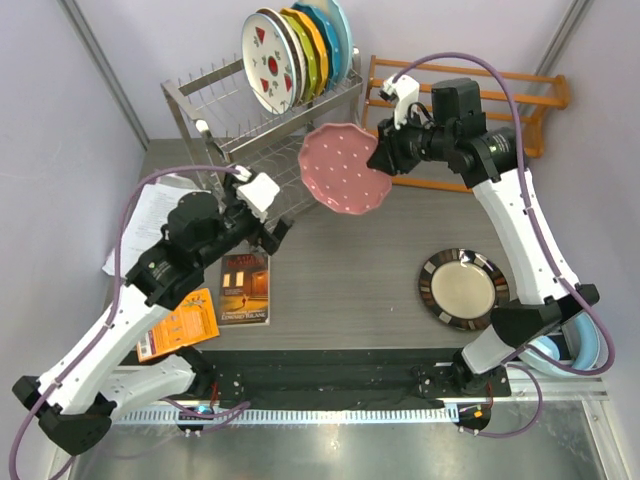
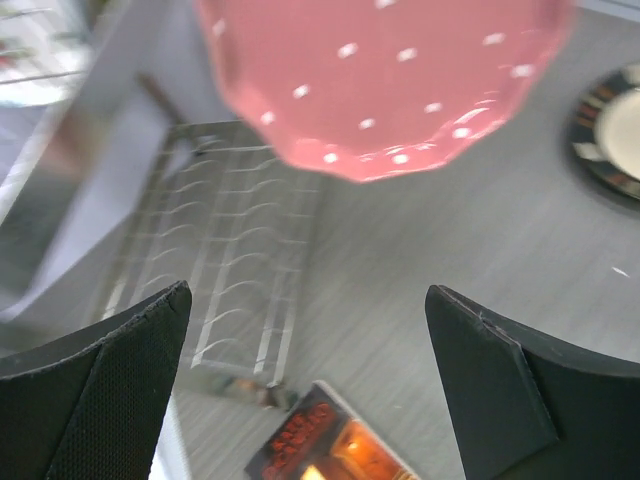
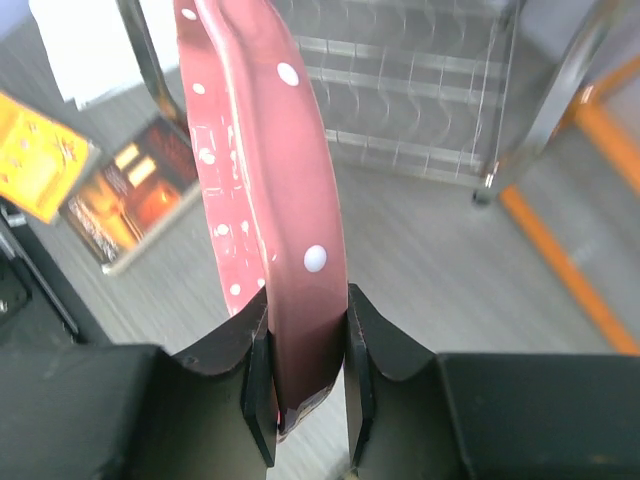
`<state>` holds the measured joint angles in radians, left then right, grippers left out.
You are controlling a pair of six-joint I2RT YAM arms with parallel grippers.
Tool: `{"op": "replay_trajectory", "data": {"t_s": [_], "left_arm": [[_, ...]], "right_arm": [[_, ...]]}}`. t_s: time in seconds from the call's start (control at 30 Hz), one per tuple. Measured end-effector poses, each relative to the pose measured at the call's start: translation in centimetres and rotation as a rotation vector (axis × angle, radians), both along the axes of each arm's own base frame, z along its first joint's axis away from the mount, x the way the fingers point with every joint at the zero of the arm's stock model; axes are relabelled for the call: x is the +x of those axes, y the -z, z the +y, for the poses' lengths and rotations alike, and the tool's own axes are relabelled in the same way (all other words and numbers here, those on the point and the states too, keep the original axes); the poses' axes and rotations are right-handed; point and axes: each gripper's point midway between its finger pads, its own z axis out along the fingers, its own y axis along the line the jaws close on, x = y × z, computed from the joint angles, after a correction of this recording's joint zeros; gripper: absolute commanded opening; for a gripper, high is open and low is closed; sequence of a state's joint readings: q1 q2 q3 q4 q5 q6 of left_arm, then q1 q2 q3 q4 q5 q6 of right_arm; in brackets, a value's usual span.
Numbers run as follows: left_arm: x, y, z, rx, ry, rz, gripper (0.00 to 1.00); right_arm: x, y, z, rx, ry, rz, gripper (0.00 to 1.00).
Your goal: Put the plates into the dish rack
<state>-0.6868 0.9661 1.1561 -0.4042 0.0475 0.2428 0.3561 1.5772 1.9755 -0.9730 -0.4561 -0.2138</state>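
My right gripper [image 1: 383,160] [image 3: 308,400] is shut on the rim of the pink polka-dotted plate [image 1: 345,170] [image 3: 260,150] [image 2: 380,80], which it holds in the air just right of the steel dish rack [image 1: 200,95] [image 2: 230,250] [image 3: 420,100]. In the rack's top tier stand the watermelon plate [image 1: 268,60] and a brown-rimmed plate [image 1: 291,52] right behind it. The dark brown-rimmed plate [image 1: 463,288] [image 2: 615,130] lies flat on the table at the right. My left gripper [image 1: 273,234] [image 2: 310,370] is open and empty, below the pink plate, in front of the rack.
Yellow-green, orange and blue plates [image 1: 325,40] also stand in the rack. An orange wooden shelf [image 1: 520,100] sits at the back right. A book [image 1: 245,288], an orange booklet [image 1: 180,325] and papers [image 1: 150,215] lie at the left. Light blue dishes [image 1: 575,350] sit at the right edge.
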Motion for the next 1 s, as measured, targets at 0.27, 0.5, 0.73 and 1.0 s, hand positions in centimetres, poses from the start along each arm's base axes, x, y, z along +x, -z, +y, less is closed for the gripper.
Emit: {"op": "replay_trajectory", "data": {"t_s": [0.27,0.5,0.73,1.0], "left_arm": [[2.4,-5.2,7.3,-0.052,-0.317,-0.166,0.99],[3.4,-9.9,13.4,-0.190,-0.590,-0.265,0.99],[3.9,-8.6,20.6,-0.381,-0.933,-0.218,0.97],[3.4,-5.2,23.3,-0.431,-1.060,-0.146,0.97]], "right_arm": [[-2.1,-8.3,3.1,0.084,0.048,-0.188,0.01],[-1.4,-13.6,0.7,0.129,0.208,-0.323,0.01],[-0.3,-18.8,4.9,0.217,0.254,-0.540,0.01],[1.1,-19.2,11.6,0.189,0.334,-0.714,0.01]]}}
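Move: My right hand already pinches the pink plate by its edge. The free place for it, on the rack's upper shelf, lies about 15 cm ahead of that hand, 21 cm to its left and a few centimetres above. The strawberry plate stands just right of that place, 16 cm ahead and 18 cm left of my hand; the pale blue plate stands about 19 cm ahead and 8 cm left. From my left hand, the free place is some 25 cm ahead, nearly straight on, slightly higher. I keep my pinch on the pink plate and lift it about 19 cm with my right hand, clear of the upper shelf. Halfway up I ease back right a little, then sweep left to end some 12 cm over, the wrist tipping up about 40 degrees and turning somewhat clockwise. My open, empty left hand swings some 23 cm left, away from the plates, turning counter-clockwise about 60 degrees; it rises, then sinks halfway back. ##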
